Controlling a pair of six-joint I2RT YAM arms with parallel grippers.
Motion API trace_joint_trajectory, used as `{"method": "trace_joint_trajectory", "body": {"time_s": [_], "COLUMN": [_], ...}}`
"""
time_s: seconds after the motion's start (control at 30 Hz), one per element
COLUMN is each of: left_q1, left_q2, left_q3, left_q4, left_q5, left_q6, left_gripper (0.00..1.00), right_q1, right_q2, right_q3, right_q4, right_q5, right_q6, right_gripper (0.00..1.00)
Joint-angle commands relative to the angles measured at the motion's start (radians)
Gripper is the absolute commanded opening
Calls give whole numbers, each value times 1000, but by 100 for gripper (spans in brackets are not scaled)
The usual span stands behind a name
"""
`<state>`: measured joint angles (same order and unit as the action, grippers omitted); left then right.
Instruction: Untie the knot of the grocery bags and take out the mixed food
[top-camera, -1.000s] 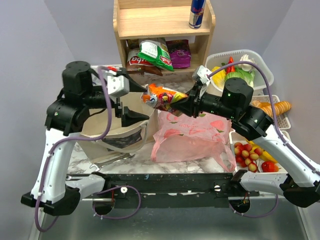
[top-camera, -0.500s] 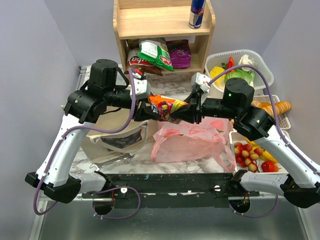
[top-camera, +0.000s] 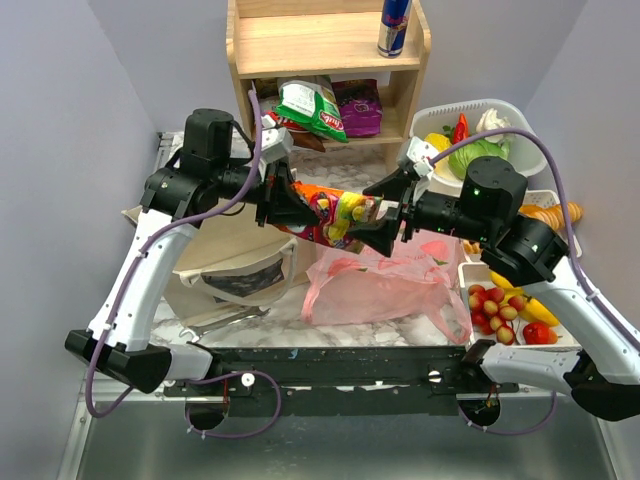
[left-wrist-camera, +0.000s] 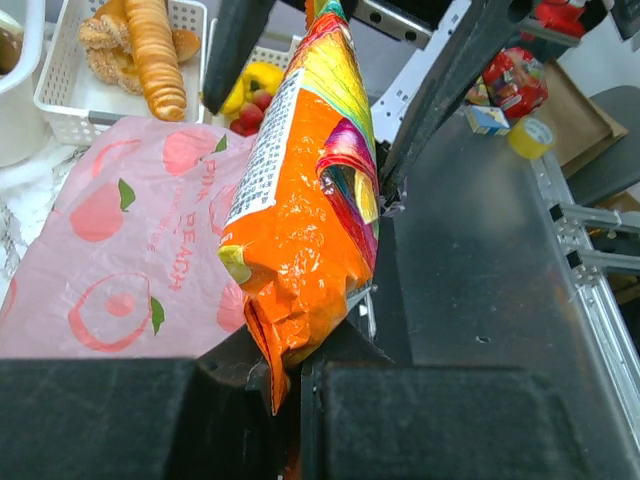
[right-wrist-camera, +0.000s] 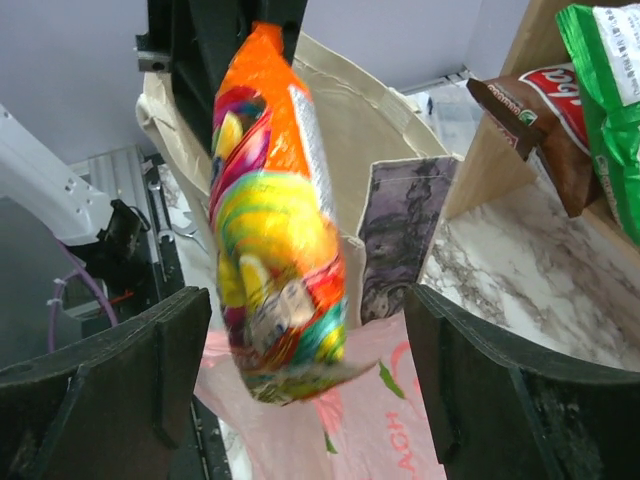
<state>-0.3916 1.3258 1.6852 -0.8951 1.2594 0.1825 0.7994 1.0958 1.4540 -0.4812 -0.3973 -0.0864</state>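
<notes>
An orange, brightly printed snack bag (top-camera: 330, 212) hangs in the air between both arms, above the pink grocery bag (top-camera: 385, 280). My left gripper (top-camera: 290, 205) is shut on one crimped end of the snack bag (left-wrist-camera: 300, 220). My right gripper (top-camera: 383, 213) stands open around its other end, the fingers (right-wrist-camera: 455, 390) well clear of the snack bag (right-wrist-camera: 275, 230). The pink bag (left-wrist-camera: 110, 240) lies crumpled on the marble table. The beige canvas tote (top-camera: 235, 265) stands left of it, mouth open (right-wrist-camera: 370, 130). The knot does not show.
A wooden shelf (top-camera: 320, 60) at the back holds a drink can (top-camera: 394, 25), a green snack bag (top-camera: 312, 108) and a brown chip bag (top-camera: 275, 125). At the right are a white basket (top-camera: 525, 135) of vegetables, a bread tray (top-camera: 545, 215) and a fruit tray (top-camera: 505, 305).
My left arm swung in from the left and closed on the snack bag's end. My right gripper, shut on the bag before, has opened and let go.
</notes>
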Motion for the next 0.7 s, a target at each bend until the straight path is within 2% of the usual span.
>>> {"method": "trace_joint_trajectory", "body": {"time_s": [0.0, 0.07, 0.13, 0.27, 0.33, 0.37, 0.4, 0.43, 0.47, 0.5, 0.57, 0.67], "left_q1": [24, 7, -4, -6, -6, -11, -14, -15, -15, -11, 20, 87], "left_q2": [-24, -8, -1, 10, 21, 28, 34, 38, 38, 34, 22, -24], "left_q3": [7, 39, 45, 65, 86, 99, 109, 119, 122, 122, 120, 79], "left_q4": [173, 89, 73, 50, 19, 3, -15, -21, -9, 12, 36, 138], "left_q5": [128, 114, 113, 104, 88, 72, 53, 39, 11, -23, -63, -107], "left_q6": [-189, -94, -82, -56, -26, -7, 10, 17, 4, -22, -41, -102], "left_gripper": [0, 0, 0, 0, 0, 4, 17, 30, 50, 60, 72, 80], "right_q1": [6, 6, 7, 7, 7, 6, 6, 6, 4, -1, -47, -157], "right_q2": [-53, -54, -48, -38, -46, -50, -54, -58, -63, -66, -75, -102], "right_q3": [-60, -85, -92, -81, -84, -84, -85, -88, -87, -87, -86, -118], "right_q4": [-42, -23, 0, 7, 19, 27, 32, 37, 43, 45, 54, 98], "right_q5": [-23, -55, -67, -125, -159, -160, -146, -120, -69, -24, 41, 47], "right_q6": [64, 80, 83, 126, 131, 136, 138, 142, 160, 178, 231, 357], "right_gripper": [85, 81, 75, 51, 28, 15, 6, 1, 1, 1, 1, 1]}}
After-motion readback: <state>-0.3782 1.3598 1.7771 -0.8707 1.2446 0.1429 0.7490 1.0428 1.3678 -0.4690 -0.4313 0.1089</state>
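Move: The orange snack packet hangs by one end in the left hand's shut fingers, its middle about 6 cm to the right and 1 cm back and below; from the open right hand that middle is some 5 cm left, 1 cm back and 2 cm lower. Far below, the pink grocery bag lies about 5 cm right of the right hand, 2 cm ahead and 35 cm down. The cloth tote stands roughly 17 cm left of the left hand, 3 cm ahead, 25 cm below. Back and down about 3 cm, the right hand brings its open fingers around the packet's free end and pinches it shut, rolling some 10 degrees, then eases forward about 2 cm and a little right. The left hand rises about 2 cm, still gripping its end until the right has nearly closed, then opens wide and lets go, edging forward about 2 cm. ##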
